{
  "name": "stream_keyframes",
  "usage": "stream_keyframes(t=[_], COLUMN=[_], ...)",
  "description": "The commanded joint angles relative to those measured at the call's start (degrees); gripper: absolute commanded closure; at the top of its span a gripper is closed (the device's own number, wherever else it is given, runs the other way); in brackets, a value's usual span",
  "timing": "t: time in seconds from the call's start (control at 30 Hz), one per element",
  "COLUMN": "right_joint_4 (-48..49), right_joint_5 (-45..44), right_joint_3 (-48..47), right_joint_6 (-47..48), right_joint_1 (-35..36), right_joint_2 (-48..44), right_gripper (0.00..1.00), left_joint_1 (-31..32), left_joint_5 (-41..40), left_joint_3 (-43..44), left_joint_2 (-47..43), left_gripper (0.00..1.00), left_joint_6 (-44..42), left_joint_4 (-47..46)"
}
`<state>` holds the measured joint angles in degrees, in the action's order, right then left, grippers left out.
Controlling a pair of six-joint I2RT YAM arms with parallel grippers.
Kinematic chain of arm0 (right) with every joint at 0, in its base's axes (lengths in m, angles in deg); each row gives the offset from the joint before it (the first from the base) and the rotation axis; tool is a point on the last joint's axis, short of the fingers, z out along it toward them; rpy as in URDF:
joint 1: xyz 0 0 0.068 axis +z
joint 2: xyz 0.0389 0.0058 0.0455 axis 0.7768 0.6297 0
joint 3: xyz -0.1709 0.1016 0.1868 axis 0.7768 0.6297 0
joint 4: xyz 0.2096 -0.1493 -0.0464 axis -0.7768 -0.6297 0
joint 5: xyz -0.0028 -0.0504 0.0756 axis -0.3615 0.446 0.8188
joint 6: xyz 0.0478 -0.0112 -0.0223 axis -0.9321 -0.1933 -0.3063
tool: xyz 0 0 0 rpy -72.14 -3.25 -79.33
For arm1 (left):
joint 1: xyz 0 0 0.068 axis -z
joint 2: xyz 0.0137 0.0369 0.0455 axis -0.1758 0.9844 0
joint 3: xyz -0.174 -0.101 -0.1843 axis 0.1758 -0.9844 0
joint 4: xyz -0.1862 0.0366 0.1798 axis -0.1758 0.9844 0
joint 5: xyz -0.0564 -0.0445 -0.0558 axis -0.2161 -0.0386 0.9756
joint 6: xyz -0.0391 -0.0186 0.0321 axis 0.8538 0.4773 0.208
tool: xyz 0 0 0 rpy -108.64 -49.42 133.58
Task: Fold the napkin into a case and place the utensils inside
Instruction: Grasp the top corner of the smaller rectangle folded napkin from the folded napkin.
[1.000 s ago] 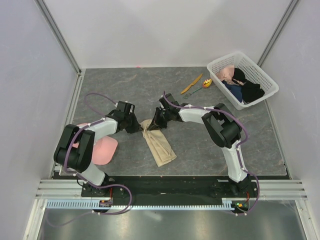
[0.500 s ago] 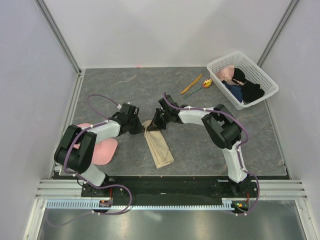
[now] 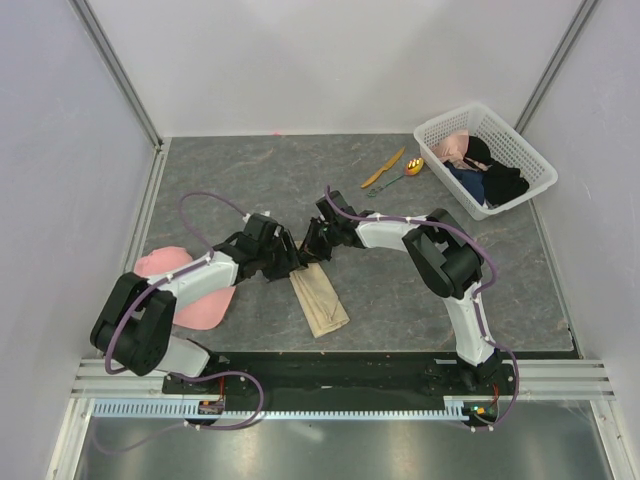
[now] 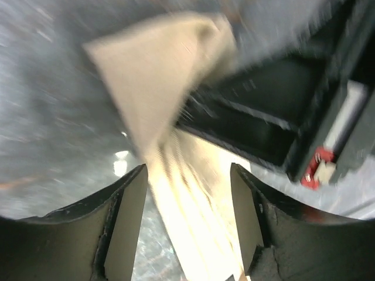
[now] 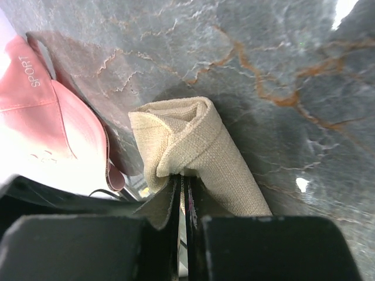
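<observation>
The beige napkin lies on the table as a narrow folded strip, its upper end between the two grippers. My left gripper is open, and in the left wrist view the napkin runs loosely between its spread fingers. My right gripper is shut on the napkin's rolled upper edge, with the cloth pinched at the fingertips. The orange knife and the spoon lie side by side at the back right, apart from both grippers.
A pink cap lies under the left arm, near the napkin's left side, and the cap fills the left of the right wrist view. A white basket with dark and pink clothes stands at the back right corner.
My left gripper has opened and let go of the napkin, and the left arm has stretched right and nearer. The right gripper keeps its pinch, almost unmoved.
</observation>
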<state>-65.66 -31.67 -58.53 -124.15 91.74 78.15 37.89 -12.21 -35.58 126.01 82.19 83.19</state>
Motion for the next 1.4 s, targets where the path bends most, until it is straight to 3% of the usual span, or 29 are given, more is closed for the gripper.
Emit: stream_keyframes(t=[0.0,0.37,0.47,0.67,0.77,0.8,0.9,1.2,1.37], right_joint_4=[1.3,0.6,-0.2,-1.9,-3.8,-4.3,-6.8,-13.1,-13.1], right_joint_5=[0.5,-0.3,-0.3,-0.2,-0.4,-0.5,-0.3,3.3,4.3], right_joint_3=[-0.9,-0.3,-0.4,-1.2,-2.1,-2.5,-3.7,-6.3,-6.7], right_joint_6=[-1.5,-0.6,0.2,2.0,3.7,4.2,7.1,15.7,17.4], right_joint_1=[0.6,0.4,0.1,0.0,-0.2,-0.3,-0.8,-3.1,-3.0], right_joint_2=[-1.7,-2.5,-2.5,-3.2,-3.6,-3.9,-4.9,-7.1,-5.8], right_gripper=[0.92,0.92,0.92,0.85,0.79,0.78,0.72,0.66,0.75], left_joint_1=[2.5,3.0,3.0,2.9,2.9,2.9,2.9,2.9,2.9], left_joint_5=[0.8,-4.2,-5.1,-4.5,-4.9,-5.1,-5.8,-3.7,0.0], left_joint_3=[-2.2,-1.5,-2.3,-2.0,-2.6,-2.9,-4.1,-8.6,-12.7], left_joint_2=[-0.6,0.7,-0.7,2.9,3.5,3.2,0.9,-1.8,-2.1], left_gripper=[0.34,0.52,0.47,0.50,0.64,0.73,0.82,0.93,0.95], left_joint_6=[3.0,5.0,5.0,4.4,4.8,4.8,4.7,5.8,7.1], left_joint_4=[-2.2,2.8,3.1,2.1,1.5,1.4,0.8,-4.3,-14.4])
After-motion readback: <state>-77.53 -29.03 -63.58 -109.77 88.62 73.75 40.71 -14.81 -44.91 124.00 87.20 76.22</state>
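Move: The gathered left edge of the napkin, where the open left gripper is to close, lies about 3 cm back from the left hand and 3 cm below it; from the right hand the spot is some 4 cm back and 2 cm to the left, about 1 cm lower. The pleat still pinched by the right fingers sits roughly 2 cm ahead, 2 cm right and 3 cm below the left hand, with the napkin's top flap some 6 cm straight ahead. The pink cap lies about 25 cm left and 4 cm back. Ease the left gripper back and down about 3 cm each way to the gathered left edge just behind the right fingers, and pinch the pleat there. Hold the right gripper in place on the napkin meanwhile, then loosen its fingers slightly and lift it away about 4 cm, drifting right, with a small counter-clockwise turn. ##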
